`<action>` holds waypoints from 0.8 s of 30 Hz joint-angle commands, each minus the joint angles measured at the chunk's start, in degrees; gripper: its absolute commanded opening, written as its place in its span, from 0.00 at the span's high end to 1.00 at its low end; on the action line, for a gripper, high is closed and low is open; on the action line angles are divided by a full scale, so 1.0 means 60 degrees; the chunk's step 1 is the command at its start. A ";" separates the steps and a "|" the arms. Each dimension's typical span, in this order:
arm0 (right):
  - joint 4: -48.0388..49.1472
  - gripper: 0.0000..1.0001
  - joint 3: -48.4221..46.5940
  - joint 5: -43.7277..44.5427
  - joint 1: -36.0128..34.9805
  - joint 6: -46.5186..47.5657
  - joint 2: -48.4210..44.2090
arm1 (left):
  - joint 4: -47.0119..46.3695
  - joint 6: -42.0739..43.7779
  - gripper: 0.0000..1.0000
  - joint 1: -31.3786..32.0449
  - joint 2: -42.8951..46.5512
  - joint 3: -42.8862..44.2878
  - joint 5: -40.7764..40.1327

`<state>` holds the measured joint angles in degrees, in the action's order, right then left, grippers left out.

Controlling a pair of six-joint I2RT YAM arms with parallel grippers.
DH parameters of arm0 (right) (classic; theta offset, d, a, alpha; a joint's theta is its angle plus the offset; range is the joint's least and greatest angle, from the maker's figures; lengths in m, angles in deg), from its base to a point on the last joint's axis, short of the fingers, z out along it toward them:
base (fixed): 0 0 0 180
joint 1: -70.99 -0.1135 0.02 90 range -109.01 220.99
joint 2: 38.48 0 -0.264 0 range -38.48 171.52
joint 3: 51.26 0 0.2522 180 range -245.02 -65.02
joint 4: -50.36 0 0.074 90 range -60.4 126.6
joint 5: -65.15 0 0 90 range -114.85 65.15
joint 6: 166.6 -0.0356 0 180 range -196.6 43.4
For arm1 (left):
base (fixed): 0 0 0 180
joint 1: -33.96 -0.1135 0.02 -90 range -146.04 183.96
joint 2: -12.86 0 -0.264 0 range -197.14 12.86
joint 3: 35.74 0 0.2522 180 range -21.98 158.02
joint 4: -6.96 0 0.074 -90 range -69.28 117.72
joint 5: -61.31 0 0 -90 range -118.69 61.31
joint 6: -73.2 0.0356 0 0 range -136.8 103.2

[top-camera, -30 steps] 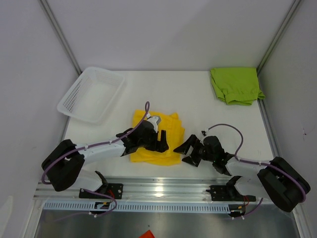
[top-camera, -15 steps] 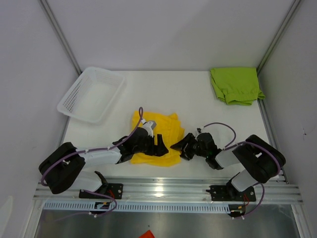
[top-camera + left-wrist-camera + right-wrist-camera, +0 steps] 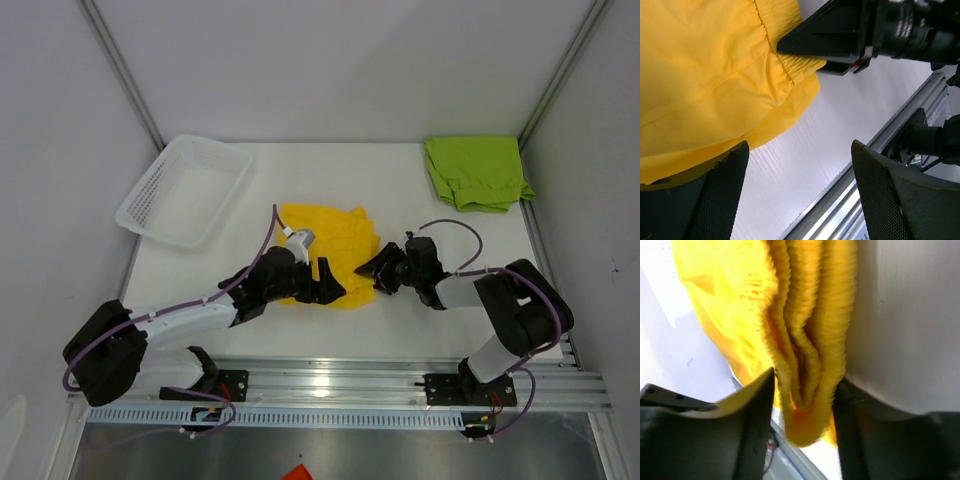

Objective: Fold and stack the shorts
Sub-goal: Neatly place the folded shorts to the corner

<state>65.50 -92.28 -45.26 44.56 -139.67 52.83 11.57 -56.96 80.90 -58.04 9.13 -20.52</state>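
The yellow shorts lie crumpled at the table's middle. My right gripper is at their right edge, half open around the bunched elastic waistband, which fills the gap between the two fingers. My left gripper sits at the near edge of the yellow shorts and is open, with only bare table between its pads; one pad is just below the fabric's hem. The lime green shorts lie folded at the back right corner, away from both grippers.
A white mesh basket stands at the back left. The metal rail runs along the near edge behind the arm bases. Grey walls close in the table on three sides.
The right gripper went from wide open to half open around the yellow waistband. The right gripper and the yellow shorts shifted away from the near edge toward the back.
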 commanded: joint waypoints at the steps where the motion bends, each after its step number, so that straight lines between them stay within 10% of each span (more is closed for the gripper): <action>1: -0.0482 0.36 -0.0246 -0.0423 -0.0018 0.0770 0.0192 | 0.0703 0.0452 0.15 -0.0118 0.0448 0.0629 -0.0509; 8: -0.0715 0.01 -0.0172 -0.0203 0.0026 0.1106 0.0090 | 0.0880 0.0965 0.16 -0.0850 0.0170 0.1171 -0.0262; 24: 0.1113 0.00 -0.0070 -0.1388 0.0788 0.0523 0.1333 | 0.0924 0.1523 0.16 -0.1583 -0.2992 0.2608 -0.1170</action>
<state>71.40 -94.10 -53.28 48.64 -135.98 56.48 18.41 -49.13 71.57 -74.08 23.25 -26.16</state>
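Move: The folded yellow shorts' middle lies about 11 cm ahead of the left hand, 2 cm to its left and 8 cm below. For the right hand, whose fingers straddle the waistband edge, that middle is some 5 cm ahead, 11 cm left and slightly below. The green shorts sit roughly 30 cm ahead and 29 cm right of the right hand; the white basket is about 29 cm ahead and 38 cm left of the left hand. The yellow waistband is let go by the right hand, whose half-open fingers spread fully around it while the hand edges forward and rises barely 1 cm. Over the shorts the left hand, fingers kept wide, sweeps about 9 cm forward and a little left, first rising a touch, then dropping some 5 cm towards the cloth; its wrist rolls its left side up slightly. ##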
